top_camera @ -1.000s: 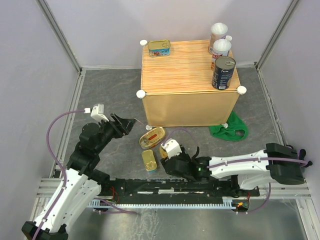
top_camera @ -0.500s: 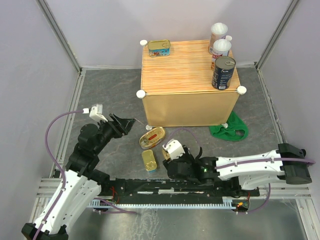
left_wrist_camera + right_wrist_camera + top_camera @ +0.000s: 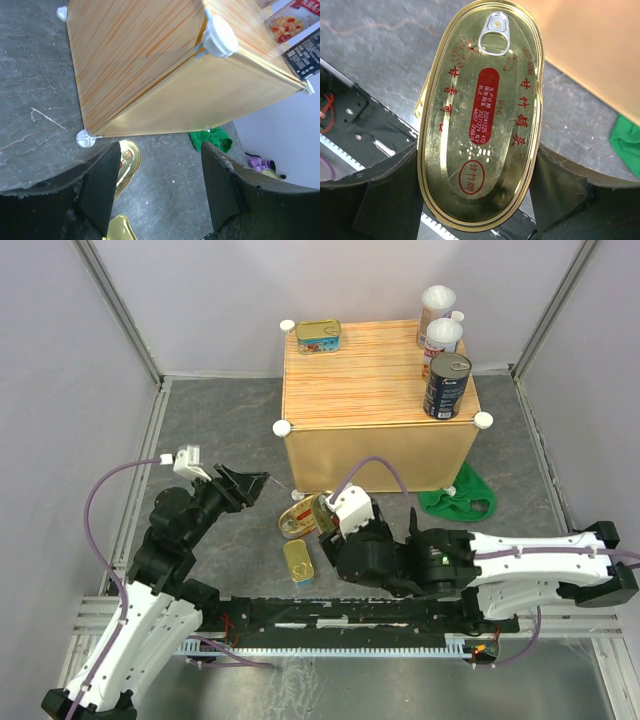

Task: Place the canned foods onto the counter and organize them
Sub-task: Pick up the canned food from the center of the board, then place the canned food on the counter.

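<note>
The counter point(image 3: 370, 370) carries a rectangular tin point(image 3: 318, 336), two white-lidded cylinders point(image 3: 443, 338) and a dark blue can point(image 3: 446, 385). My right gripper point(image 3: 330, 525) is shut on an oval gold tin with red print point(image 3: 480, 115), held off the floor just in front of the counter's tan side point(image 3: 590, 50). A second oval tin point(image 3: 297, 520) and a rectangular gold tin point(image 3: 298, 562) lie on the grey floor. Left of them, my left gripper point(image 3: 250, 485) hangs open and empty, looking past the oval tin point(image 3: 125, 162) at the counter's corner point(image 3: 130, 60).
A green cloth point(image 3: 456, 498) lies on the floor by the counter's front right corner. White round knobs point(image 3: 282, 427) stick out at the counter's corners. Pale walls and metal rails close in the floor, with the black base rail point(image 3: 350, 615) along the near edge.
My right arm has swung up, carrying the oval tin with it. The left arm has barely shifted.
</note>
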You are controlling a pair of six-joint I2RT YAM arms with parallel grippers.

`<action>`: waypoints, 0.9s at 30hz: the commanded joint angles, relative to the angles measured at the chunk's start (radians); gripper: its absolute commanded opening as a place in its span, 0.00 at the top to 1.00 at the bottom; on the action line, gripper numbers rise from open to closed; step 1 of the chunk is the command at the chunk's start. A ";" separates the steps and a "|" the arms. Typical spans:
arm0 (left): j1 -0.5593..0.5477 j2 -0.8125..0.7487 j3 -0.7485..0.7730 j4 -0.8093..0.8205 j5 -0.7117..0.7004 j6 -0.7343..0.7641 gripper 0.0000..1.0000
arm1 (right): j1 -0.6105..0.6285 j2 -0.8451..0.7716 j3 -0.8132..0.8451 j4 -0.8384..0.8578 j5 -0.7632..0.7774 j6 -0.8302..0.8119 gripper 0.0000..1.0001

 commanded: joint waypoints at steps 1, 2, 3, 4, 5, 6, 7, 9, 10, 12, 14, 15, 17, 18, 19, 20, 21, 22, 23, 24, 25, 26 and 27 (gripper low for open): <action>-0.003 -0.009 0.067 0.055 -0.005 -0.025 0.29 | 0.007 0.012 0.217 -0.076 0.137 -0.077 0.93; -0.003 -0.010 0.071 0.055 -0.006 -0.024 0.29 | 0.007 0.017 0.252 -0.078 0.150 -0.102 0.93; -0.003 -0.010 0.077 0.056 -0.005 -0.024 0.28 | 0.007 0.024 0.284 -0.079 0.161 -0.128 0.93; -0.003 -0.007 0.082 0.058 -0.005 -0.024 0.28 | 0.007 0.029 0.315 -0.078 0.176 -0.153 0.93; -0.003 -0.006 0.088 0.059 -0.004 -0.023 0.29 | 0.006 0.037 0.343 -0.077 0.192 -0.178 0.93; -0.004 -0.003 0.095 0.060 -0.004 -0.019 0.29 | 0.006 0.045 0.371 -0.078 0.206 -0.202 0.93; -0.003 0.002 0.104 0.059 -0.002 -0.016 0.29 | 0.005 0.055 0.396 -0.077 0.221 -0.224 0.93; -0.003 0.013 0.122 0.059 0.003 -0.006 0.28 | -0.006 0.070 0.442 -0.068 0.234 -0.263 0.93; -0.003 0.019 0.133 0.055 0.006 0.000 0.28 | -0.015 0.075 0.458 -0.060 0.235 -0.281 0.94; -0.003 0.031 0.149 0.054 0.011 0.007 0.28 | -0.043 0.078 0.484 -0.041 0.233 -0.311 0.94; -0.003 0.041 0.160 0.056 0.015 0.011 0.29 | -0.075 0.080 0.510 -0.026 0.226 -0.341 0.94; -0.004 0.047 0.163 0.061 0.019 0.012 0.29 | -0.097 0.082 0.524 -0.020 0.221 -0.355 0.94; -0.003 0.059 0.167 0.070 0.027 0.011 0.28 | -0.150 0.093 0.558 -0.017 0.197 -0.391 0.94; -0.003 0.064 0.168 0.077 0.031 0.011 0.29 | -0.182 0.098 0.573 -0.015 0.181 -0.404 0.94; -0.003 0.071 0.169 0.081 0.033 0.011 0.28 | -0.212 0.104 0.587 -0.012 0.163 -0.417 0.94; -0.003 0.075 0.170 0.087 0.036 0.011 0.29 | -0.245 0.111 0.601 -0.008 0.144 -0.428 0.94; -0.002 0.082 0.171 0.092 0.038 0.011 0.28 | -0.275 0.118 0.613 -0.001 0.124 -0.441 0.94; -0.002 0.087 0.173 0.095 0.039 0.012 0.28 | -0.307 0.126 0.623 0.008 0.105 -0.452 0.94; -0.003 0.091 0.175 0.100 0.039 0.015 0.28 | -0.338 0.136 0.638 0.011 0.083 -0.460 0.94; -0.003 0.097 0.177 0.103 0.039 0.017 0.28 | -0.369 0.147 0.651 0.013 0.063 -0.467 0.94; -0.003 0.104 0.179 0.108 0.039 0.020 0.29 | -0.400 0.158 0.662 0.015 0.042 -0.472 0.94; -0.003 0.109 0.180 0.112 0.041 0.022 0.28 | -0.429 0.170 0.673 0.019 0.024 -0.479 0.94; -0.003 0.116 0.183 0.115 0.042 0.024 0.28 | -0.460 0.183 0.687 0.021 0.004 -0.483 0.94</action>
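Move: The right gripper already holds the gold oval can in the air. The free middle of the wooden counter top lies about 33 cm ahead of it, 6 cm to its right and 3 cm above. The black can stands some 26 cm ahead and 17 cm right, the blue tin about 43 cm ahead and 5 cm left. From the idle left gripper, that free middle is roughly 20 cm ahead, 21 cm right and 2 cm up. Keep the oval can pinched in the right gripper and lift it first almost straight up, then swing it forward and a little right towards the counter's front edge: about 17 cm up and 13 cm forward in all. Tip the fingers up some 15 degrees on the way and turn them about as much clockwise. Raise the open, empty left gripper about 5 cm. ##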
